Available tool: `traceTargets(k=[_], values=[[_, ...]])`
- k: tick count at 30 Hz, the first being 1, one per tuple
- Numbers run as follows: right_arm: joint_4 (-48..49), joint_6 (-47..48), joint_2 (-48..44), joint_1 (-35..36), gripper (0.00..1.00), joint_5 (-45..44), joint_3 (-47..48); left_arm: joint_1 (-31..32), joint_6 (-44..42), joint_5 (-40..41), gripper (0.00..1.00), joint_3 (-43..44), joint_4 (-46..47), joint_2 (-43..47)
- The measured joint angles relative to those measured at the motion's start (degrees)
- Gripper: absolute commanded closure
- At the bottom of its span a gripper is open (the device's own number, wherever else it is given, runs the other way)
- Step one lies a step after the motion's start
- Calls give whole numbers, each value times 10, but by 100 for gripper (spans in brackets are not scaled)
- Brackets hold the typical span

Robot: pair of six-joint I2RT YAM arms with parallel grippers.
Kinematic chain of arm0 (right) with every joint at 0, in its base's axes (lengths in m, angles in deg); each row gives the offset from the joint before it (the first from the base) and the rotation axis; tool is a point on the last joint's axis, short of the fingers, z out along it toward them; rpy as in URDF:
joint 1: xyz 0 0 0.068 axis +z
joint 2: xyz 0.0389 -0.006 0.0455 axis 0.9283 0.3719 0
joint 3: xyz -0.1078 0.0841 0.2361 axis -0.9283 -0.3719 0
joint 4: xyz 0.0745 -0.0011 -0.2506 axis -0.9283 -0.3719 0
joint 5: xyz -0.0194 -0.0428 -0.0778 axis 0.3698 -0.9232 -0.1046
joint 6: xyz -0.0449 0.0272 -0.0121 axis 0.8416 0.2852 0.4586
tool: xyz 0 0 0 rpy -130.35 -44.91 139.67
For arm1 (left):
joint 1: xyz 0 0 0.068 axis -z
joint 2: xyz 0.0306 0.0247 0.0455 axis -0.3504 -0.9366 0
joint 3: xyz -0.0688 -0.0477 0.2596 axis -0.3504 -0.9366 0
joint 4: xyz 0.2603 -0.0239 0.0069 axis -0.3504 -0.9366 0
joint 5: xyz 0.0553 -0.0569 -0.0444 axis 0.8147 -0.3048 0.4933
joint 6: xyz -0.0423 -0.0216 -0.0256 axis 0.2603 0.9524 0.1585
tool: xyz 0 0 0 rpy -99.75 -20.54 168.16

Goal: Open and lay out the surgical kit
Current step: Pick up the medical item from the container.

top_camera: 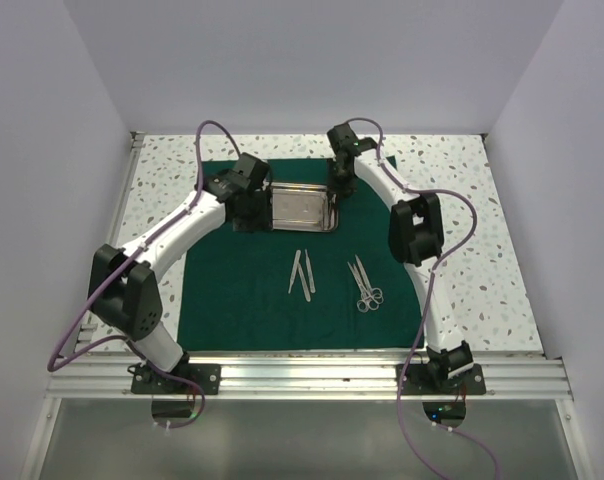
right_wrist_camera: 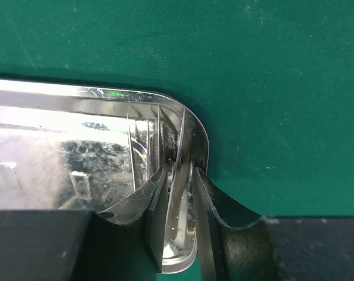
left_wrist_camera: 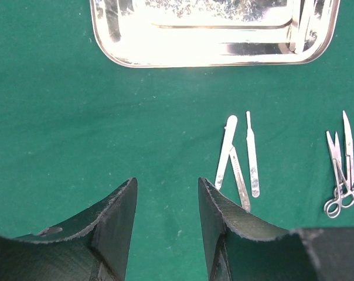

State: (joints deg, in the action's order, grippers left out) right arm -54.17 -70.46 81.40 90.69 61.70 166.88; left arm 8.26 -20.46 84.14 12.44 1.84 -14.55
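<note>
The dark green cloth point(top_camera: 242, 300) lies spread flat on the table. The steel tray point(top_camera: 302, 207) sits on its far part. Slim silver handles point(top_camera: 301, 272) and scissors point(top_camera: 366, 285) lie on the cloth in front of the tray. My left gripper point(top_camera: 250, 212) hovers at the tray's left end; in the left wrist view it point(left_wrist_camera: 165, 187) is open and empty over the cloth point(left_wrist_camera: 60, 129), with the tray point(left_wrist_camera: 165, 52), handles point(left_wrist_camera: 238, 155) and scissors point(left_wrist_camera: 341, 170) ahead. My right gripper point(right_wrist_camera: 178, 175) is at the tray's right end point(right_wrist_camera: 48, 96), closing on a slim silver instrument point(right_wrist_camera: 181, 222).
The speckled tabletop point(top_camera: 452, 180) shows around the cloth. White walls enclose the left, back and right sides. An aluminium rail point(top_camera: 312, 375) with both arm bases runs along the near edge.
</note>
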Motion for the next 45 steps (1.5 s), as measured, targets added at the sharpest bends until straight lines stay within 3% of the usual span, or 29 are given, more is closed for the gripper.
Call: traceTargets(k=[16, 19, 23, 45], values=[[1, -1, 42, 9, 81, -11, 60, -37, -21, -6, 51, 2, -2, -12], [-6, 7, 47, 18, 85, -37, 70, -45, -25, -10, 52, 4, -4, -18], [-11, 16, 49, 23, 100, -61, 75, -51, -30, -14, 52, 10, -6, -28], [-28, 30, 43, -6, 100, -85, 99, -55, -40, -30, 50, 21, -9, -49]])
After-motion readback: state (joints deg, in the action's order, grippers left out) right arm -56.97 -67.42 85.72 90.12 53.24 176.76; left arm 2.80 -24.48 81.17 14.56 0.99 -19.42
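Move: Between the right hand's half-open fingertips stands the slim medical item, its middle about 1 cm back and 1 cm below, at the tray's right end. The tray's middle is some 10 cm left and 1 cm back; the scalpels lie about 18 cm back and 8 cm left, the scissors 21 cm back and 8 cm right, both 2 cm lower than the hand. From the left hand, the item is roughly 18 cm ahead, 20 cm right and 12 cm down. Easing about 1.5 cm forward and slightly left and down, the right hand shuts its fingers fully, pinching the thin medical item, while the wrist tilts under 10 degrees. It then draws some 3 cm right across the tray's right end, rising nearly 2 cm and edging forward with its grip kept. The empty, open left hand drifts left, forward and down, 2 cm or so each way. ##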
